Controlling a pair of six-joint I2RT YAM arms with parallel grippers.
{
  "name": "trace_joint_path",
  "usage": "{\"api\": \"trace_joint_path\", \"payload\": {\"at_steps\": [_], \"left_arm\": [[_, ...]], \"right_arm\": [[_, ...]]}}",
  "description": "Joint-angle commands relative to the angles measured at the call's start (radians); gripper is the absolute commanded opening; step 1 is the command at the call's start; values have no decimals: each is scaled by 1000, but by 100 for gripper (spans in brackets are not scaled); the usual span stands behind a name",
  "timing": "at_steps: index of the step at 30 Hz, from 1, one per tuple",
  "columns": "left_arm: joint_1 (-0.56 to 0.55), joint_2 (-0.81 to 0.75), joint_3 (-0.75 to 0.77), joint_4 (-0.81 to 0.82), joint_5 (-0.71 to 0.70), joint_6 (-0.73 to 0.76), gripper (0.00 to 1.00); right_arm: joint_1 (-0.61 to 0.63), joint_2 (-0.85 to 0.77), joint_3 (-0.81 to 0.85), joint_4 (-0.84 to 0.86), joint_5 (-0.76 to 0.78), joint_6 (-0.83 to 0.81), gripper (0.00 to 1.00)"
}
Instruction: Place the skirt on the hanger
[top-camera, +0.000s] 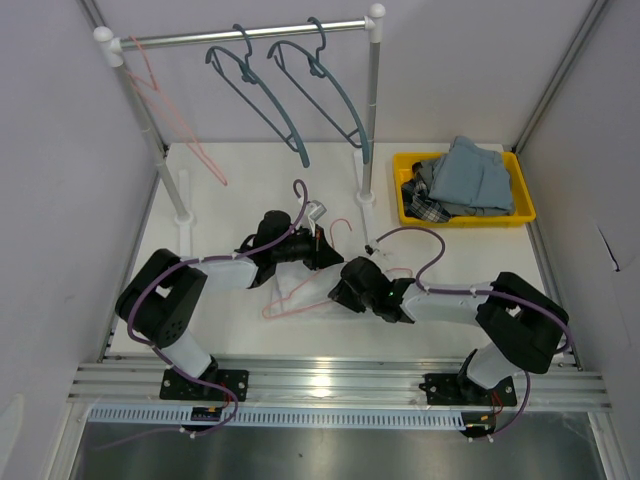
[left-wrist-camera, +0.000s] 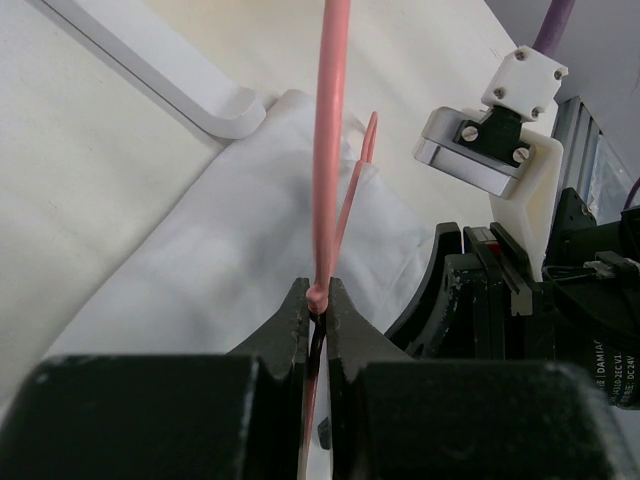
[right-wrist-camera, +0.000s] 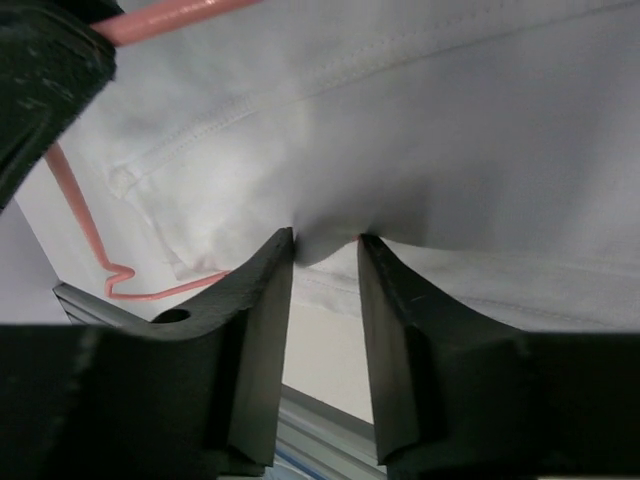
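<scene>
A pink wire hanger (top-camera: 300, 296) lies low over the table between the two arms, its hook (top-camera: 340, 228) pointing back. My left gripper (top-camera: 322, 250) is shut on the hanger's thin wire, which in the left wrist view (left-wrist-camera: 330, 150) runs straight up from the jaws (left-wrist-camera: 318, 295). The white skirt (left-wrist-camera: 230, 250) lies under and around the hanger. My right gripper (top-camera: 345, 290) meets the skirt from the right. In the right wrist view its fingertips (right-wrist-camera: 326, 240) are closing on a fold of the skirt (right-wrist-camera: 430, 130), and the hanger (right-wrist-camera: 80, 200) shows at the left.
A clothes rack (top-camera: 372, 110) stands at the back with two blue hangers (top-camera: 290, 100) and a pink one (top-camera: 170, 110). Its white foot (left-wrist-camera: 170, 80) lies close behind the skirt. A yellow bin (top-camera: 520, 215) of clothes sits at the back right.
</scene>
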Motion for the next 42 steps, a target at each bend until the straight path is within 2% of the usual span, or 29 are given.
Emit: {"api": "trace_joint_path", "payload": {"at_steps": [1, 9, 12, 24, 42], "left_arm": [[12, -27, -4, -8, -29, 45, 0], [12, -24, -7, -9, -29, 48, 0], [12, -21, -7, -9, -31, 50, 0], [14, -22, -9, -8, -34, 54, 0], [14, -28, 17, -25, -68, 66, 0]], "right_arm": [[0, 27, 53, -10, 57, -18, 34], [0, 39, 55, -22, 51, -26, 7], [0, 21, 59, -45, 52, -32, 1], [-43, -57, 133, -131, 29, -79, 0], [-50, -143, 133, -191, -7, -92, 0]]}}
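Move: The near edge of the white skirt's upper layer lies right at the right gripper's half-open fingertips, about 1 cm ahead and 1 cm below. From there the pink hanger's neck, held in the left gripper, is some 8 cm ahead and 5 cm higher, and the hanger's left end about 16 cm to the left and 4 cm back, roughly 3 cm lower. From the left gripper that skirt edge lies about 7 cm back and 7 cm below, nearly level sideways. Shut the right fingers to pinch the near edge of the skirt's upper layer, dipping only slightly as they close. Then lift the pinched edge up by about 5 cm, easing forward a centimetre or two at the start of the lift, with the wrist nearly unturned. Keep the left gripper still on the hanger's neck. ##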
